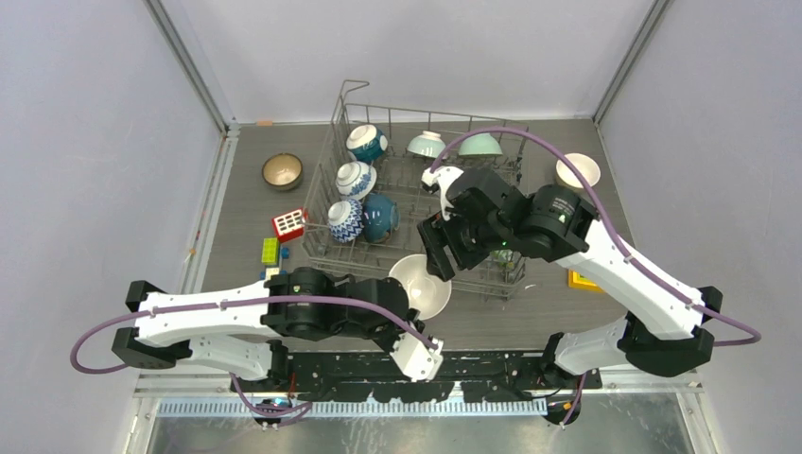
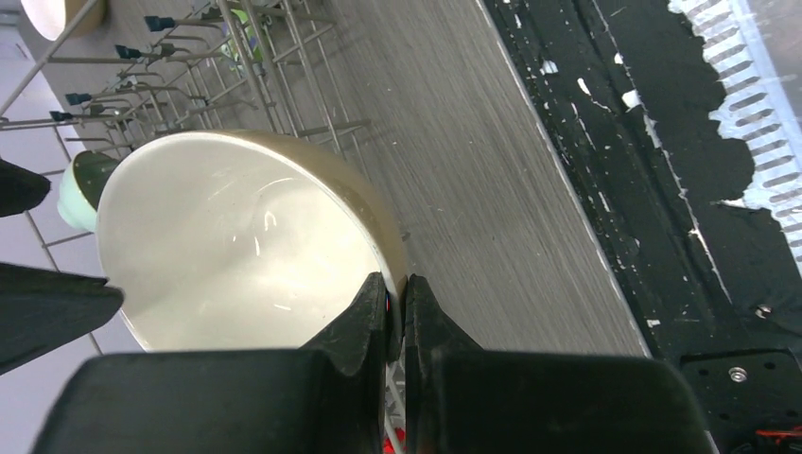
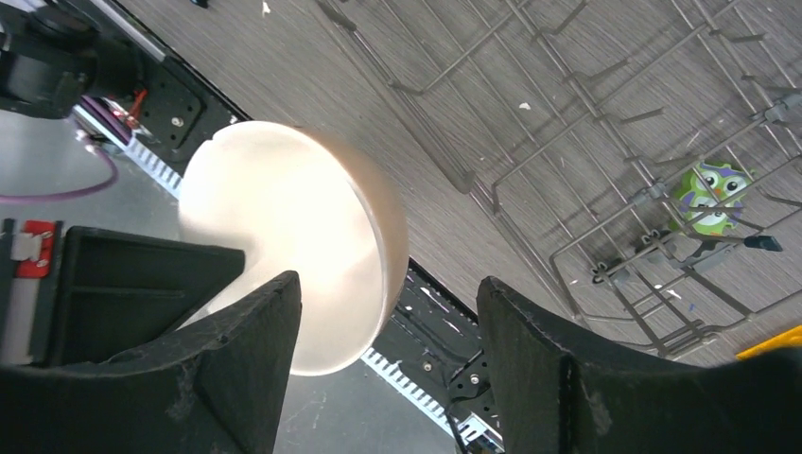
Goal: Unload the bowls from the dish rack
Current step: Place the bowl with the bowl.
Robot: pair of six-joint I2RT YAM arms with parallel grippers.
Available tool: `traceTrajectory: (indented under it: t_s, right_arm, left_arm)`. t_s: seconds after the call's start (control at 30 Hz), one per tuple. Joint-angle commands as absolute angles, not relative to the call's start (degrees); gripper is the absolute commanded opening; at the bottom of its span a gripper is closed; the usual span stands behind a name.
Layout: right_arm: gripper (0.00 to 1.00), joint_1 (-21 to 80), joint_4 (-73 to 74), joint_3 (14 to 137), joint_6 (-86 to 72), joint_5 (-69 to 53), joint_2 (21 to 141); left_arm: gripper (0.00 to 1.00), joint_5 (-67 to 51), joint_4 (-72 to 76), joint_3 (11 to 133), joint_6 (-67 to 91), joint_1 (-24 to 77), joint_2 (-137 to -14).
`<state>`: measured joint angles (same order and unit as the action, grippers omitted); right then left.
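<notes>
A cream bowl (image 1: 421, 284) hangs tilted just off the near edge of the dish rack (image 1: 407, 180). My left gripper (image 1: 419, 320) is shut on its rim; in the left wrist view the gripper (image 2: 398, 288) pinches the wall of the bowl (image 2: 227, 246). My right gripper (image 1: 437, 255) stands open at the bowl's far side. In the right wrist view the gripper (image 3: 388, 284) straddles the edge of the bowl (image 3: 284, 236), with a gap to the right finger. Still in the rack are blue-and-white bowls (image 1: 357, 178), a dark teal one (image 1: 380, 216) and mint ones (image 1: 427, 144).
A brown bowl (image 1: 282, 171) sits on the table left of the rack and a cream bowl (image 1: 577, 170) right of it. Toy blocks (image 1: 289, 224) lie by the rack's near left corner. A small owl toy (image 3: 709, 194) sits among the rack wires. A yellow block (image 1: 584, 281) lies under my right arm.
</notes>
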<state>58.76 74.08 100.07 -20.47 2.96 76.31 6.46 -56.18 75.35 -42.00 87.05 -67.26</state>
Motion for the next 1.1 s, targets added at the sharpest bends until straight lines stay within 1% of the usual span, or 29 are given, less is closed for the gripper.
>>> traceTrajectory:
  t_s: [0.0, 0.13, 0.5, 0.8, 1.07]
  right_arm:
    - [0.71, 61.3, 75.1, 102.1, -19.3, 7.9, 77.3]
    - [0.64, 63.1, 75.3, 101.8, -19.3, 9.6, 78.9]
    - [0.52, 65.8, 75.5, 101.2, -19.6, 12.7, 81.6]
    - [0.47, 66.5, 75.8, 99.9, -19.8, 13.1, 82.2]
    - [0.49, 67.1, 75.4, 98.8, -19.9, 13.4, 82.5]
  left_arm:
    - [0.00, 4.5, -55.0, 79.8, -41.4, 87.5, -65.4]
    - [0.00, 3.8, -55.2, 80.4, -40.6, 87.4, -65.3]
    - [0.00, 3.0, -56.4, 81.2, -39.7, 87.5, -65.4]
    - [0.00, 3.4, -57.3, 81.7, -39.5, 87.5, -65.6]
    - [0.00, 3.4, -57.5, 82.2, -39.5, 87.5, -66.0]
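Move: The held beige bowl, its rim pinched in the left fingers, has its middle some 5 cm to the right hand's left, 2 cm back and 5 cm below it; from the left hand it is about 5 cm ahead and 3 cm right, about level. From the right hand, the white bowl on the table is roughly 35 cm ahead, 35 cm right and 28 cm down, and the blue bowl in the rack 19 cm ahead, 16 cm left and 22 cm down. The bowl's free right-hand rim is what the right hand comes down to: it sinks about 3.5 cm and shifts slightly left, rolling some 10 degrees left side down, its fingers half closing so that one is inside the bowl and the other outside, without a grip yet. The left hand keeps its pinch and eases back about 1.5 cm. ##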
